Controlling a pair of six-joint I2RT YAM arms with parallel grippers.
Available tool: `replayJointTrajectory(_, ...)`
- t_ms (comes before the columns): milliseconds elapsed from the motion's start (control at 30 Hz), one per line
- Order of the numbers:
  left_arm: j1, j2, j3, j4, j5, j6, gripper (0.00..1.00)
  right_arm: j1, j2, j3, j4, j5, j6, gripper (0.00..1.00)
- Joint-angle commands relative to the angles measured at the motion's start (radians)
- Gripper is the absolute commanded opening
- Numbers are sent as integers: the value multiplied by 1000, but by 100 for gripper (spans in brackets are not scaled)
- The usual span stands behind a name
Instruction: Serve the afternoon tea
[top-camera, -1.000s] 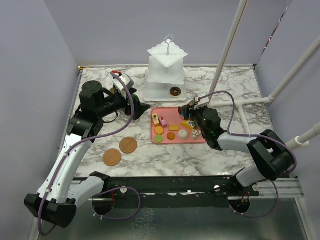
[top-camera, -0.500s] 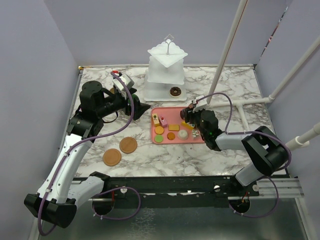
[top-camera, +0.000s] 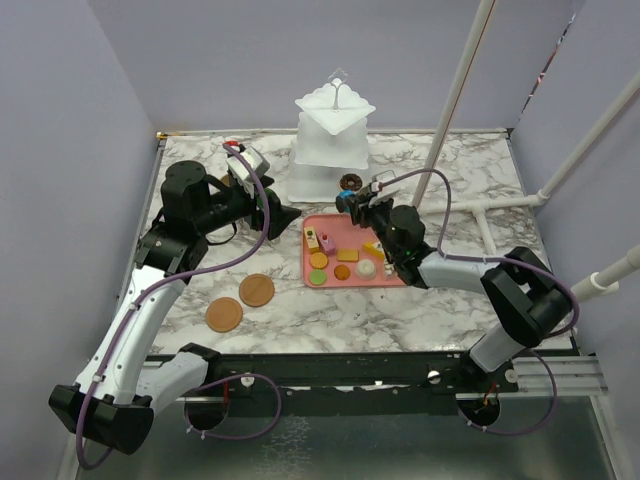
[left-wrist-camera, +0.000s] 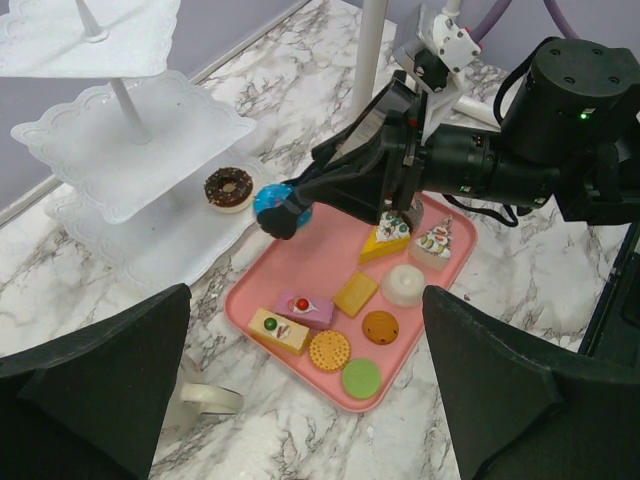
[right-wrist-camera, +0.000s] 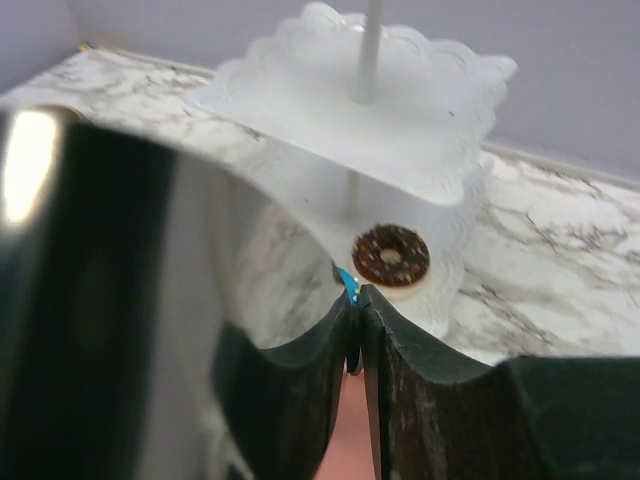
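Observation:
The white three-tier stand (top-camera: 333, 140) rises at the back of the table, with a chocolate donut (top-camera: 350, 183) (right-wrist-camera: 391, 256) on its bottom tier. My right gripper (top-camera: 347, 197) (right-wrist-camera: 355, 295) is shut on a blue donut (left-wrist-camera: 268, 203), pinched at the long black tips just in front of that tier. Several more pastries lie on the pink tray (top-camera: 335, 225) (left-wrist-camera: 310, 255). Two round wooden coasters (top-camera: 256, 290) (top-camera: 224, 314) sit at the front left. My left gripper (top-camera: 285, 215) (left-wrist-camera: 305, 295) hovers open, left of the tray, holding nothing.
A pale curved mug handle (left-wrist-camera: 212, 399) shows under the left gripper. White pipes (top-camera: 455, 110) slant up at the back right, with a crossbar (top-camera: 500, 203) lying on the marble beside the tray.
My right gripper has risen from the tray's right side and moved left and back toward the stand's bottom tier, closing on the blue donut. The left arm has not moved.

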Motion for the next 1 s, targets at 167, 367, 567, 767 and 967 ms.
replayJointTrajectory(167, 0, 2, 33, -6, 14, 6, 99, 67, 222, 205, 152, 21, -7, 39)
replayJointTrajectory(367, 1, -5, 32, -13, 2, 16, 99, 71, 345, 297, 232, 89, -6, 39)
replayJointTrajectory(567, 0, -7, 34, -29, 1, 27, 99, 70, 454, 389, 269, 140, -31, 41)
replayJointTrajectory(767, 0, -3, 39, -37, -2, 33, 99, 68, 538, 448, 276, 178, -41, 41)
replayJointTrajectory(967, 1, 3, 40, -39, -2, 37, 99, 60, 592, 475, 278, 209, -35, 43)
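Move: The blue donut is already in the right hand's fingers; the free spot for it on the stand's bottom tier lies about 9 cm ahead, 8 cm to the left and 5 cm below. The chocolate donut sits some 9 cm straight ahead, 4 cm lower; the middle tier's centre is 14 cm ahead, 6 cm left and 3 cm higher, and the pink cake 6 cm back, 7 cm left, 6 cm below. From the left hand the spot is roughly 18 cm ahead, 6 cm right and 22 cm below. Keeping its pinch on the blue donut, the right hand swings left about 8 cm across the front of the chocolate donut, most of it early and with a slight rise at first, then pushes forward about 9 cm towards the free left part of the stand's bottom tier. While reaching it sinks roughly 5 cm from its high point to come in low near the middle tier's front edge, the last drop being the quickest, and the wrist stays nearly level with the fingers still shut on the donut. ##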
